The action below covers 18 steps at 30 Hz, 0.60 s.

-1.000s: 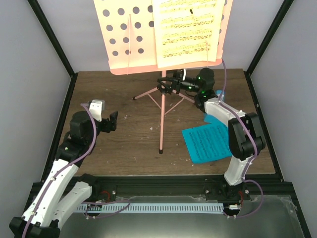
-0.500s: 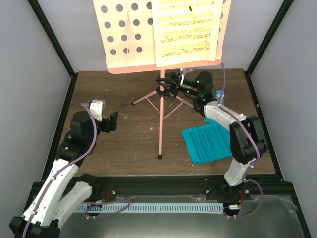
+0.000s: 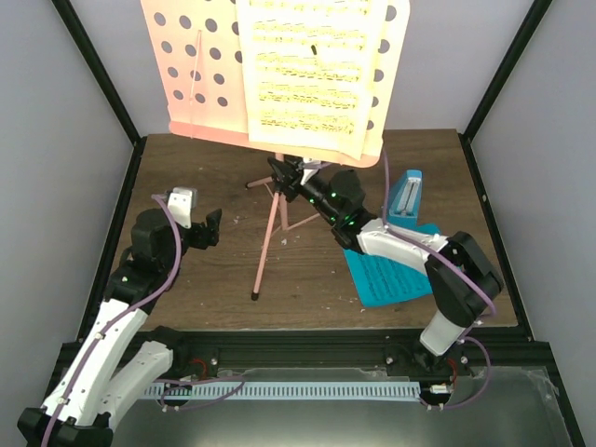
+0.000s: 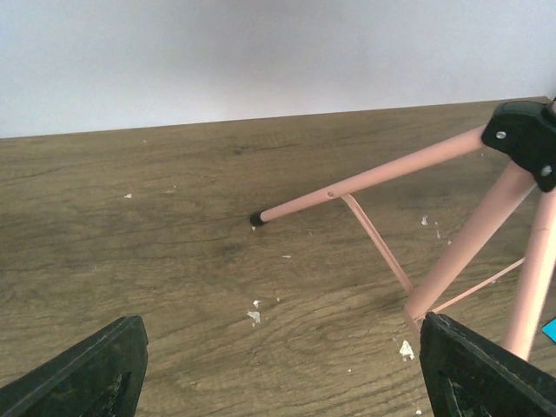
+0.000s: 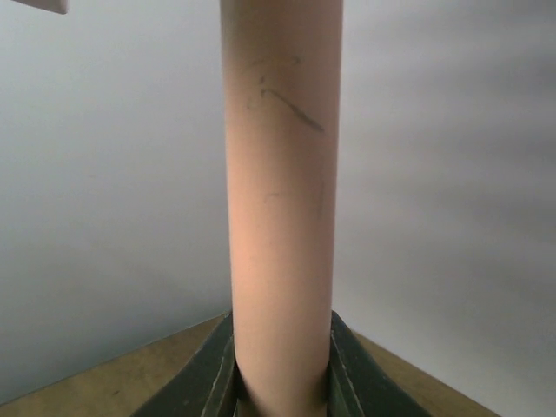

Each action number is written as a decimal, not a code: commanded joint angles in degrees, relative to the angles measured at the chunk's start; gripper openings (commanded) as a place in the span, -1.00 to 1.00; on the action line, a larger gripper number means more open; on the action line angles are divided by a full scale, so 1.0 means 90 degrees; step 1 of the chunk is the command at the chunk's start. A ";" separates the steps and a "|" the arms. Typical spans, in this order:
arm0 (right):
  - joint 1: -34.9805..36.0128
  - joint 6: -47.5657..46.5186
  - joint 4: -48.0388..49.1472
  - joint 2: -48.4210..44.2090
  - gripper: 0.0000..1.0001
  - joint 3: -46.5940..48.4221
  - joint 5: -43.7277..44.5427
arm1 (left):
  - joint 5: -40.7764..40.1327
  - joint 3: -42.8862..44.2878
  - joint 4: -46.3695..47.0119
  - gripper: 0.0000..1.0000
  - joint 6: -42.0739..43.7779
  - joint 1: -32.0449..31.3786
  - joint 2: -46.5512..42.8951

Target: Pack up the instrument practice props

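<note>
The salmon-pink music stand (image 3: 200,70) stands mid-table with its hole-punched desk high in the top view and a yellow music sheet (image 3: 312,74) on it. My right gripper (image 3: 291,177) is shut on the stand's pole, which fills the right wrist view (image 5: 280,200). The stand's legs show in the left wrist view (image 4: 373,178). A blue music sheet (image 3: 396,270) lies flat on the table under my right arm. The small blue metronome (image 3: 404,197) stands behind it. My left gripper (image 3: 207,228) is open and empty, left of the stand.
The wooden table (image 3: 233,270) is walled by grey panels with black frame posts (image 3: 98,74). White flecks lie on the wood (image 4: 254,314). A black rail runs along the near edge (image 3: 298,349).
My right gripper has pulled the stand to the left and nearer, uncovering the metronome. The desk and yellow sheet shifted left with it. The left arm has not moved.
</note>
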 commanded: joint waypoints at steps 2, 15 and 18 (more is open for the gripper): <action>0.0477 -0.0497 0.0879 0.0484 -0.99 0.0559 0.2814 | -0.0001 -0.0015 0.0061 0.74 0.0058 0.0022 -0.0127; 0.0593 -0.0124 0.0808 0.0581 0.40 0.0492 0.2358 | -0.0021 -0.0017 0.0070 0.76 0.0058 0.0022 -0.0174; 0.0603 -0.0082 0.0763 0.0347 0.69 0.0277 0.2025 | -0.0034 -0.0027 0.0070 0.76 0.0063 0.0022 -0.0191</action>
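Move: The right hand already has the music stand's pole between its nearly shut fingers, right at the hand point. From there the metronome stands about 30 cm to the right and 3 cm ahead, some 26 cm lower; the blue sheet lies about 28 cm right, 10 cm back and 34 cm down. From the idle left hand the gripped pole is roughly 9 cm ahead, 17 cm right and 7 cm higher. Still pinching the music stand's pole, the right hand carries it forward and a little left, away from the metronome and blue sheet, over some 2.5 cm while turning about 15 degrees clockwise. It then opens wide and lets go of the pole, nearly in place. ##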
